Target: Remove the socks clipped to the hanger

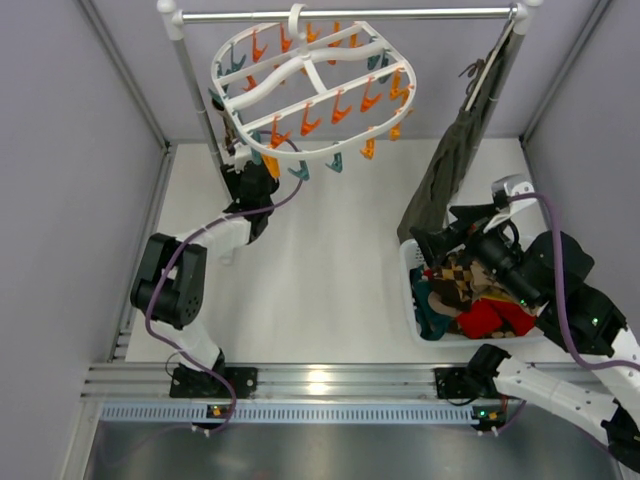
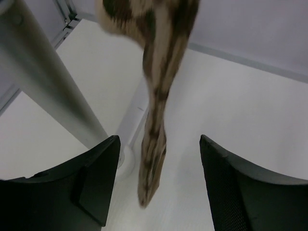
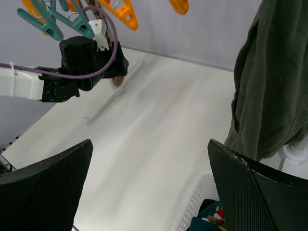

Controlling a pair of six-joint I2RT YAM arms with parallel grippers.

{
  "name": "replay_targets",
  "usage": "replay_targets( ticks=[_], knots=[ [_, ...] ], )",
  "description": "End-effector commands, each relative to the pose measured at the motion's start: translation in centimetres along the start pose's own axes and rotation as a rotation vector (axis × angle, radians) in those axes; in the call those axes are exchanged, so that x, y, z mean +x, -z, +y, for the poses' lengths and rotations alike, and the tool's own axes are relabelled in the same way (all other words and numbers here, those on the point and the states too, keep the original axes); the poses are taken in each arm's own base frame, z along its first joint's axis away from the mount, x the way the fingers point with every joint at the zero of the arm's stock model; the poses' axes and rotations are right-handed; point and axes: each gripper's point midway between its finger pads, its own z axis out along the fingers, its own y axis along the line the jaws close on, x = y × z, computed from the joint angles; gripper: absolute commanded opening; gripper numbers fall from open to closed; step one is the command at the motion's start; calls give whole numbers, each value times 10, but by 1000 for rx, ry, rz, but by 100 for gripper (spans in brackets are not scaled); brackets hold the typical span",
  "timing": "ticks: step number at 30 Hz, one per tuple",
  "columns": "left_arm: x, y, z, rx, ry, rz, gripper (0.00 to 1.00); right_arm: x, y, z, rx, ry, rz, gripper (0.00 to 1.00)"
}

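Note:
The white oval hanger (image 1: 310, 75) hangs from its hook on the rail, with orange and teal clips (image 1: 340, 105) around it. In the left wrist view a brown and tan patterned sock (image 2: 156, 96) hangs down from above. Its lower end dangles between the fingers of my left gripper (image 2: 160, 139), which stand apart on either side without touching it. From above, my left gripper (image 1: 240, 160) is raised under the hanger's near left rim. My right gripper (image 3: 150, 144) is open and holds nothing above the basket. An argyle sock (image 1: 462, 275) lies in that basket.
The white basket (image 1: 412, 290) at the right holds red and teal clothes. A long olive garment (image 1: 455, 160) hangs from the rail's right end beside it. The metal rail (image 1: 340, 14) rests on white posts; the left post (image 2: 48, 82) stands close to my left gripper.

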Motion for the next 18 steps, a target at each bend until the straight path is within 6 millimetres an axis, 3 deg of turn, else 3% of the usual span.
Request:
replay_targets(
  ticks=[1,5,8,9,11,12,16,17,18],
  knots=[
    [-24,-5,-10,32,65,-69,71,-7,-7,9,-38,1,-38,99],
    [-15,-8,-11,35,55,-53,72,-9,-5,9,-44,-3,-54,99],
    [-13,-15,-17,54,36,-48,50,-9,-5,11,-52,-4,-58,99],
    [-10,-17,-20,61,33,-43,34,-9,-6,10,-49,-2,-57,99],
    [-13,-18,-23,72,43,-46,17,-10,-6,10,-52,0,-63,99],
    [-15,-17,-24,76,51,-48,2,-7,-6,11,-56,-3,-61,99],
    [-24,-4,-25,92,128,-58,0,-4,-9,14,-71,-11,-64,99],
    [-17,3,-20,74,131,-49,0,-6,-10,17,-86,-19,-70,99],
    [-29,15,-21,95,166,-66,0,-5,-10,20,-99,-27,-71,99]
  ],
)
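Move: The last checkered sock hangs with its lower end between my open left fingers, about 2 cm ahead, 1 cm left and 1 cm up. The left pole of the rack stands some 3 cm ahead and 8 cm to the left. The hanger's middle is roughly 5 cm ahead, 14 cm right and 28 cm above. From my right hand that sock end lies about 28 cm ahead, 29 cm left and 20 cm lower. I shut my left fingers from well open to fully closed, pinching the narrow lower end of the hanging sock. As they close, I ease the left hand about 1.5 cm right, away from the rack's pole, while it sinks some 2 cm and edges a centimetre forward; the wrist barely turns. ##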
